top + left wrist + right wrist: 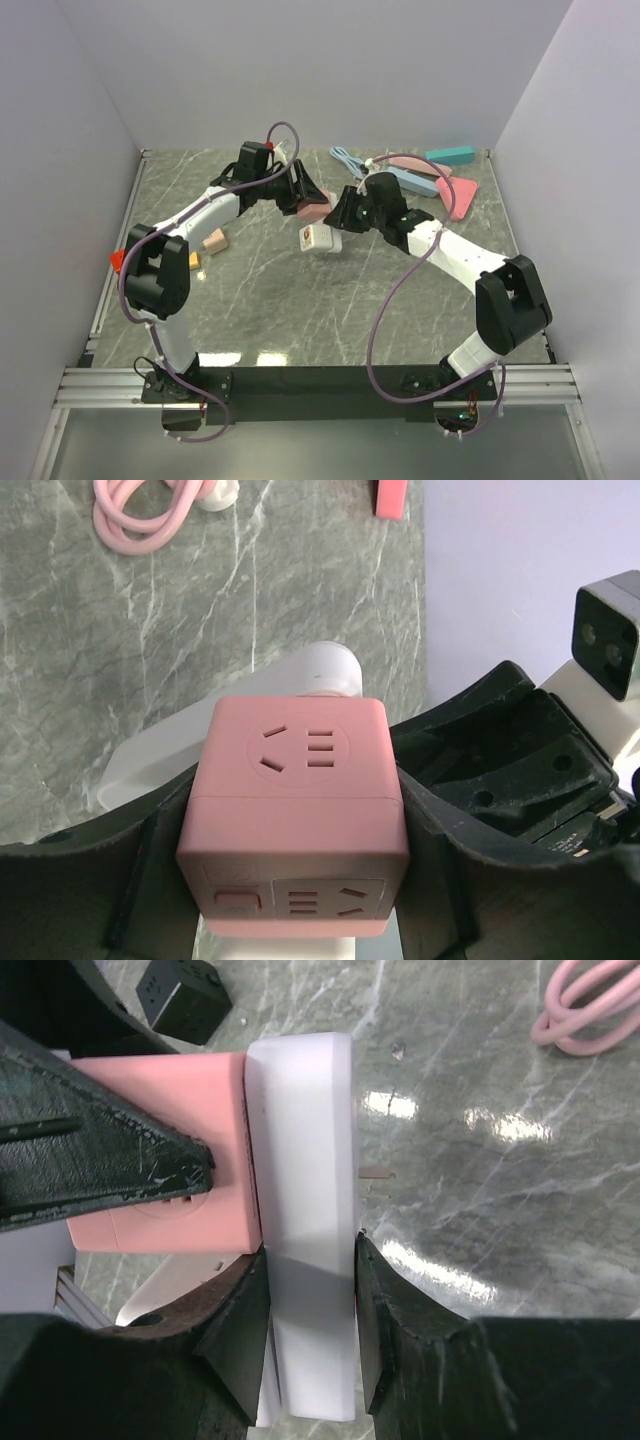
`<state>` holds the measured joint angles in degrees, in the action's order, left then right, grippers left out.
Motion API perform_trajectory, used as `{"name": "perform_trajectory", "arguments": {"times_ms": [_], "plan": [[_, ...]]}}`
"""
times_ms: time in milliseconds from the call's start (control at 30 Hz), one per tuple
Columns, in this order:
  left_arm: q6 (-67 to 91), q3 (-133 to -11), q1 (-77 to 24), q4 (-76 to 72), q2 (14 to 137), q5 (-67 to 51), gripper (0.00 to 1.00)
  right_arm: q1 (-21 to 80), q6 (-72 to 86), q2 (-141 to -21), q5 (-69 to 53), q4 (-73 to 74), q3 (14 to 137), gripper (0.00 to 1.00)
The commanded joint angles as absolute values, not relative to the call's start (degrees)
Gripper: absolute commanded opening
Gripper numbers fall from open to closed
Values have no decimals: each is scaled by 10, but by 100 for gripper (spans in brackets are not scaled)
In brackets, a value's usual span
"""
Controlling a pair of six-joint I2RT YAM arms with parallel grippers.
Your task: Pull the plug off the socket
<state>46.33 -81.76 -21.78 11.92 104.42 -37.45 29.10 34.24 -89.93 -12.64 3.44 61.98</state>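
The socket is a pink cube with outlet holes on its faces, held above the table. My left gripper is shut on it, one black finger pressed to each side. The plug is a white block seated flat against the socket's side. Both pads of my right gripper touch the plug's two broad faces, so it is shut on it. In the top view the socket and the plug hang mid-table between the left gripper and the right gripper.
A coiled pink cable lies on the marble table. Teal, blue and pink power strips sit at the back right. A beige block and a red piece lie at the left.
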Motion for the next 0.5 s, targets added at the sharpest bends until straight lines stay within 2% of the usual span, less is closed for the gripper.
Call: {"name": "perform_trajectory", "arguments": {"times_ms": [0, 133, 467], "plan": [[469, -839, -207, 97, 969, -442, 0, 235, 351, -940, 15, 190, 622, 0], [422, -836, -188, 151, 940, -414, 0, 186, 347, -943, 2, 188, 601, 0], [406, -832, -127, 178, 897, -441, 0, 159, 285, -882, -79, 162, 604, 0]]}}
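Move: The left gripper already holds the pink cube, which is joined to the white socket block; the block's middle lies about 4 cm to this hand's right, 3 cm back and 2 cm below. From the right gripper, which holds the white block, the pink cube sits some 5 cm left and 3 cm ahead, about 1 cm higher. Of the left hand, the coiled pink cable lies roughly 12 cm right and 9 cm ahead, the tan cube some 26 cm left and 2 cm back, both about 16 cm lower. Keep both grips shut and pull the pink cube and white block apart: ease both hands down slightly, rocking the right one about 5 degrees counter-clockwise and back. Then draw the left gripper left, up and somewhat back, about 5 cm in all, while the right gripper jerks the white block some 4 cm to the right. ##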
